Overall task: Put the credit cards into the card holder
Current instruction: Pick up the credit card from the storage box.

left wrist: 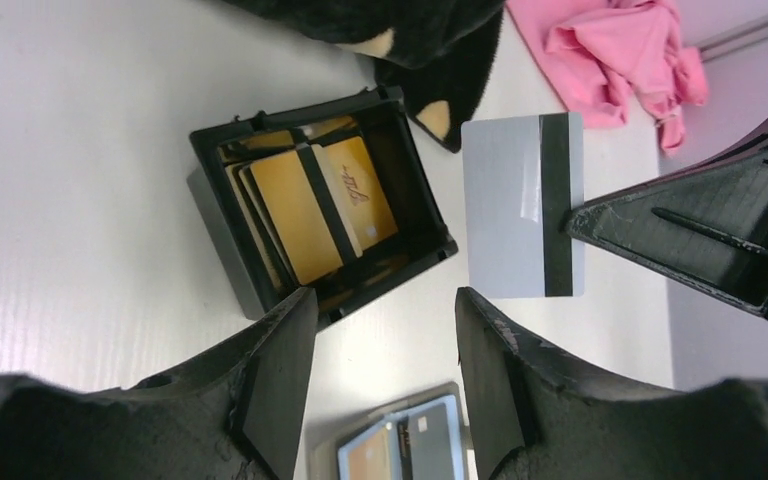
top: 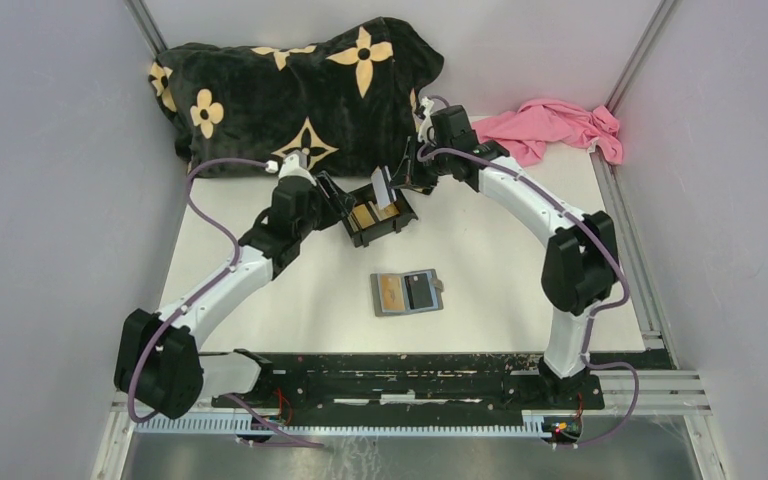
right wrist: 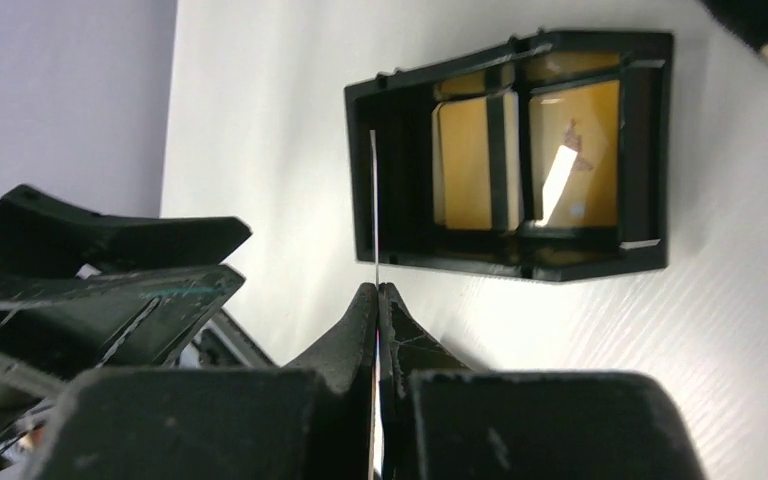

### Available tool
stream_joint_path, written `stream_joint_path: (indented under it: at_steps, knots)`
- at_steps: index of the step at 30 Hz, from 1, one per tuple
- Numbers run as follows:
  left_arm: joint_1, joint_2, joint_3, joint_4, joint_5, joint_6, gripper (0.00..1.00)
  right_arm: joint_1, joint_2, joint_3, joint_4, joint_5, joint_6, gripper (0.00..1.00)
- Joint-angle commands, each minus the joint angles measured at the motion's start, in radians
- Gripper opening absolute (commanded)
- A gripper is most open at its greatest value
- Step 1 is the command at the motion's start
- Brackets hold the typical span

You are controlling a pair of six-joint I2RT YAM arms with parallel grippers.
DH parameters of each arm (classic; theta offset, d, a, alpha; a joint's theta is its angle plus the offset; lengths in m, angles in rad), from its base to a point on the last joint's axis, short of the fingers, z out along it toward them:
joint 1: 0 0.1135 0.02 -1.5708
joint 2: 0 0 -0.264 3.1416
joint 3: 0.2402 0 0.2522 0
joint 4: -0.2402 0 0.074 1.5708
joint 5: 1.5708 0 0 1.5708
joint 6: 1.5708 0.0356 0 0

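Note:
A silvery credit card (left wrist: 508, 205) with a black stripe hangs upright above the table, pinched at its edge by my right gripper (right wrist: 377, 290), which is shut on it. From above, that card (top: 383, 187) overlaps the back part of a black box (top: 378, 215) holding several gold credit cards (left wrist: 305, 210). My left gripper (left wrist: 385, 330) is open and empty, close to the box's left side. The grey card holder (top: 407, 292) lies open on the table nearer the arms, with a gold card (top: 392, 293) and a black card (top: 420, 289) in its slots.
A black blanket with tan flowers (top: 290, 85) is bunched along the back of the table. A pink cloth (top: 560, 125) lies at the back right. Grey walls close in the left and right sides.

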Motion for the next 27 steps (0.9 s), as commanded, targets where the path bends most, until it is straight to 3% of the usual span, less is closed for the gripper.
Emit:
stream_joint_path:
  at_steps: [1,10,27]
  knots:
    - [0.003,-0.075,-0.07,0.093,0.096,-0.079,0.61,-0.004,-0.127,-0.112,0.11,-0.082,0.11,0.01]
    - [0.004,-0.163,-0.252,0.304,0.227,-0.236,0.63,-0.004,-0.273,-0.321,0.243,-0.185,0.254,0.01]
    - [0.002,-0.158,-0.34,0.486,0.287,-0.372,0.63,0.026,-0.329,-0.479,0.377,-0.256,0.372,0.01]
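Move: The card pinched in my right hand lies about 4 cm ahead of my open left fingers, 7 cm to their right and nearly level with them. From the left hand, the storage box sits some 5 cm ahead, 5 cm right and 16 cm below. From my right hand, the card holder is about 17 cm back, 2 cm right and 19 cm down; the box is roughly 2 cm ahead, 4 cm left and 17 cm down. Keeping my pinch on the card's striped edge, I draw my right hand back about 9 cm at nearly the same height, from over the box towards the card holder, while its fingers turn to point more to the left. My left hand backs off too, about 5 cm back and 3 cm right, dipping slightly and rising again. It rolls some 25 degrees, left side down, and stays open as it nears the card. ##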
